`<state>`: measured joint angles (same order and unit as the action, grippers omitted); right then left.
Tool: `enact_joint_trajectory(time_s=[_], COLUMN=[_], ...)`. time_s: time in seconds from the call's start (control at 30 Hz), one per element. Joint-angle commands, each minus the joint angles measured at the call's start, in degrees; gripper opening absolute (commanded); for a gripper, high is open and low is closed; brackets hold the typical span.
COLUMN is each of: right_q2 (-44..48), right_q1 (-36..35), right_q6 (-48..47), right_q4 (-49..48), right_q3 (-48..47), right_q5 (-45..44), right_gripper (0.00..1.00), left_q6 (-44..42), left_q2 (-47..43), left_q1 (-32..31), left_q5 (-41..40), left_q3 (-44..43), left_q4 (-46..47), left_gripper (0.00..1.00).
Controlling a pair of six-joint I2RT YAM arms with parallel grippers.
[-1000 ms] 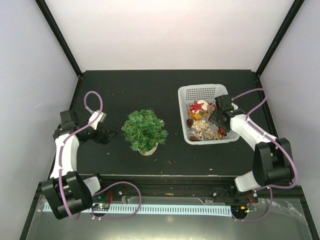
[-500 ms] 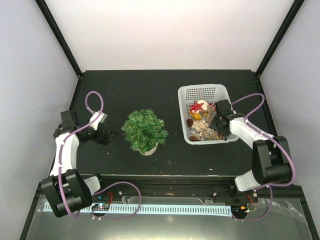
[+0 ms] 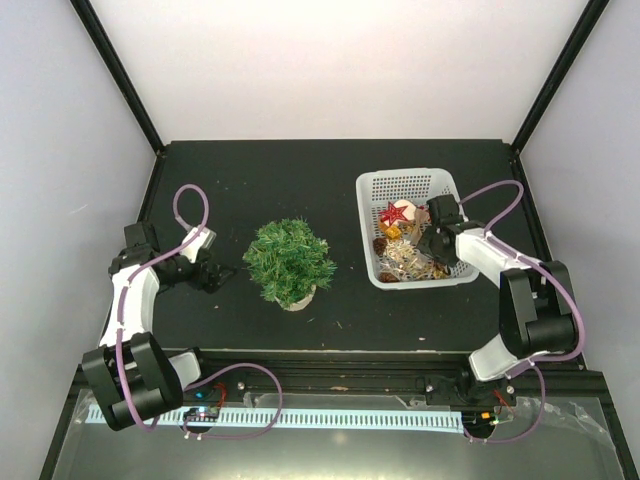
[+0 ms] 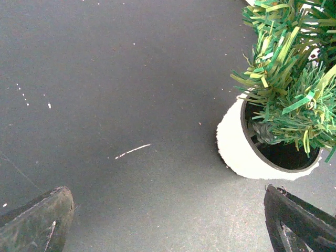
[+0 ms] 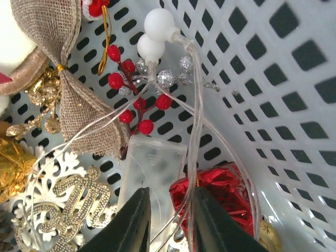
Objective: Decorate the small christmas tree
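Observation:
The small christmas tree, bushy and green on a pale round base, stands at mid-table; its branches fill the top right of the left wrist view. My left gripper hovers well above the table just left of it, open wide with only bare table between its fingers. My right gripper is down inside the white mesh basket. Its jaws stand a narrow gap apart over a clear plastic box and a red foil ornament, with thin clear wires running between them.
The basket wall rises close on the right gripper's right side. Inside lie a red star, a red berry sprig, a burlap bow, two white balls and a gold glitter ornament. Black posts frame the table's back corners.
The right gripper's jaws have narrowed markedly while it settled lower into the basket. The left gripper has edged slightly toward the tree and stays wide open.

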<state>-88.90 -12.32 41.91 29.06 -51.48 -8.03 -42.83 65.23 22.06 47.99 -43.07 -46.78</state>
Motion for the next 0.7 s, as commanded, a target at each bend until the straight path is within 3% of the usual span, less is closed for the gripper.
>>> enact_joint_trajectory(time_s=[0.0, 0.17, 0.67], right_q2=[-2.2, -2.8, 4.7], right_q1=[0.3, 0.3, 0.5], right_q6=[-0.5, -1.0, -4.9], right_q4=[-1.9, -1.6, 4.1], right_q3=[-1.1, -3.4, -8.1], right_q5=[1.7, 2.3, -2.1], right_gripper=[0.21, 0.02, 0.01], left_q6=[-2.1, -2.1, -2.0], left_q2=[-0.8, -0.6, -0.4], left_q1=[0.3, 0.3, 0.4], left_q5=[0.7, 0.7, 0.7], left_q3=[0.3, 0.4, 0.7], left_q4=[-0.6, -0.5, -0.1], left_gripper=[0.99, 0.99, 0.99])
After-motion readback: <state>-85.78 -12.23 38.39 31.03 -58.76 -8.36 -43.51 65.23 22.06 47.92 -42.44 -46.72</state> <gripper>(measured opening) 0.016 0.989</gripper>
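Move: A clear cord runs between the right hand's parted fingertips, about 1 cm below the hand point. Its white ball lies roughly 9 cm ahead and 1 cm left, the red berries some 6 cm ahead and 2 cm left; the red gift is about 1 cm ahead and 3 cm right. All lie slightly below the hand. From the left hand, the cord is around 48 cm right, 6 cm ahead and 10 cm lower. The right fingers slide forward, shutting on the clear cord, then lift it about 6 cm, 3 cm forward overall. ##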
